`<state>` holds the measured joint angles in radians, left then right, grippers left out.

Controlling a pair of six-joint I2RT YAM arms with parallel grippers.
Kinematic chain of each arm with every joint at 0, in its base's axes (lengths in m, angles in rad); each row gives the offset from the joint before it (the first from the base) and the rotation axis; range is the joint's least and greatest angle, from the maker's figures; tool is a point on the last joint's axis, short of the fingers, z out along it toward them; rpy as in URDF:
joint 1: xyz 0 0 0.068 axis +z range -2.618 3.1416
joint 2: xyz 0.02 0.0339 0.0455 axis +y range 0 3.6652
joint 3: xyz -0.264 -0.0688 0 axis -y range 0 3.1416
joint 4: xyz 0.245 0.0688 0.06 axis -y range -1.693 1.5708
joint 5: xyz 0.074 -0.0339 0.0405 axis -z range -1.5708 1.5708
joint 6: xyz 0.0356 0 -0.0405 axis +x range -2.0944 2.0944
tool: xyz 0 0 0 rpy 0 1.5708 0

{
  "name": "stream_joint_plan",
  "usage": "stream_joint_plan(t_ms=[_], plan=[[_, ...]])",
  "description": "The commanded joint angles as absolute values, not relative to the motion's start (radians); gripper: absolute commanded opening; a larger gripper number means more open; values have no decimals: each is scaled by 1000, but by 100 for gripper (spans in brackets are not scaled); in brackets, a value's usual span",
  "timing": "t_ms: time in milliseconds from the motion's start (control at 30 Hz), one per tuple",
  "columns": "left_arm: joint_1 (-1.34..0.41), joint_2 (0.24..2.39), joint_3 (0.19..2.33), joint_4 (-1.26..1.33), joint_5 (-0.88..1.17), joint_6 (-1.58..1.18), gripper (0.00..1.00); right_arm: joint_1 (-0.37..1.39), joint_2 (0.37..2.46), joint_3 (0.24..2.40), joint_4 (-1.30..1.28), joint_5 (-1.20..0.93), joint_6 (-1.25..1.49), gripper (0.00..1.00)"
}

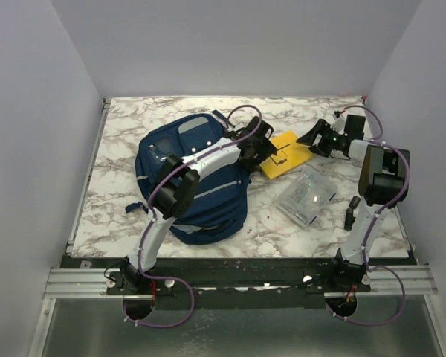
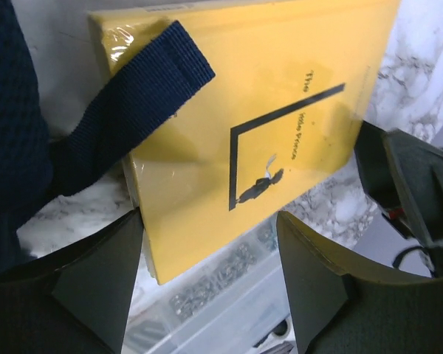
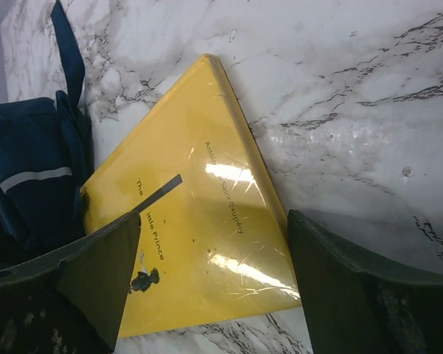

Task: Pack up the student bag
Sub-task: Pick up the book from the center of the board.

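The navy blue student bag (image 1: 189, 175) lies flat on the marble table, left of centre. A yellow book (image 1: 285, 154) lies just right of it; one dark bag strap (image 2: 125, 110) rests across the book's corner. My left gripper (image 1: 266, 143) is open and empty over the bag's right edge, by the book (image 2: 251, 125). My right gripper (image 1: 314, 137) is open and empty just right of the book (image 3: 199, 243), above it. The bag's edge also shows in the right wrist view (image 3: 29, 177).
A clear plastic box (image 1: 306, 195) of small metal parts lies on the table right of the bag, in front of the book; it also shows in the left wrist view (image 2: 229, 295). Grey walls enclose the table on three sides.
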<state>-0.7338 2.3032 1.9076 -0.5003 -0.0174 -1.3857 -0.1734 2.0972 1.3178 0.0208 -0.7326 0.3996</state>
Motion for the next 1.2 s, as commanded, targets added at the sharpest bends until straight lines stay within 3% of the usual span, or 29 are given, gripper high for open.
stream_joint_plan(t_ms=[0,300,967,1167], plan=[[-769,2173,1971,-360,26,-1319,72,-122,2056,1244,13,-897,515,82],[-783,2146,2002,-403,65,-1264,71,-94,2028,1200,18,-864,517,81],[-760,1718,1380,-379,-95,-1197,74,219,1906,1004,134,-779,575,80],[-723,1656,1278,-381,-66,-1149,77,274,1858,872,321,-659,737,80]])
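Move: The book's middle is some 7 cm right and 4 cm ahead of the left hand, and about 8 cm left and 2 cm back of the right. The blue backpack's middle lies roughly 31 cm left and 8 cm back of the left hand, or 46 cm left and 13 cm back of the right. The clear box sits around 15 cm right and 15 cm back of the left hand, and straight back 20 cm from the right. The book stays between both grippers, each spread across one near corner. The left hand first raises its end about 13 cm, then swings left and back over the backpack's right edge, sinking again to finish 7.5 cm higher; the right barely stirs at first, then follows level, some 15 cm left and 8 cm back. Neither gripper's opening changes. ##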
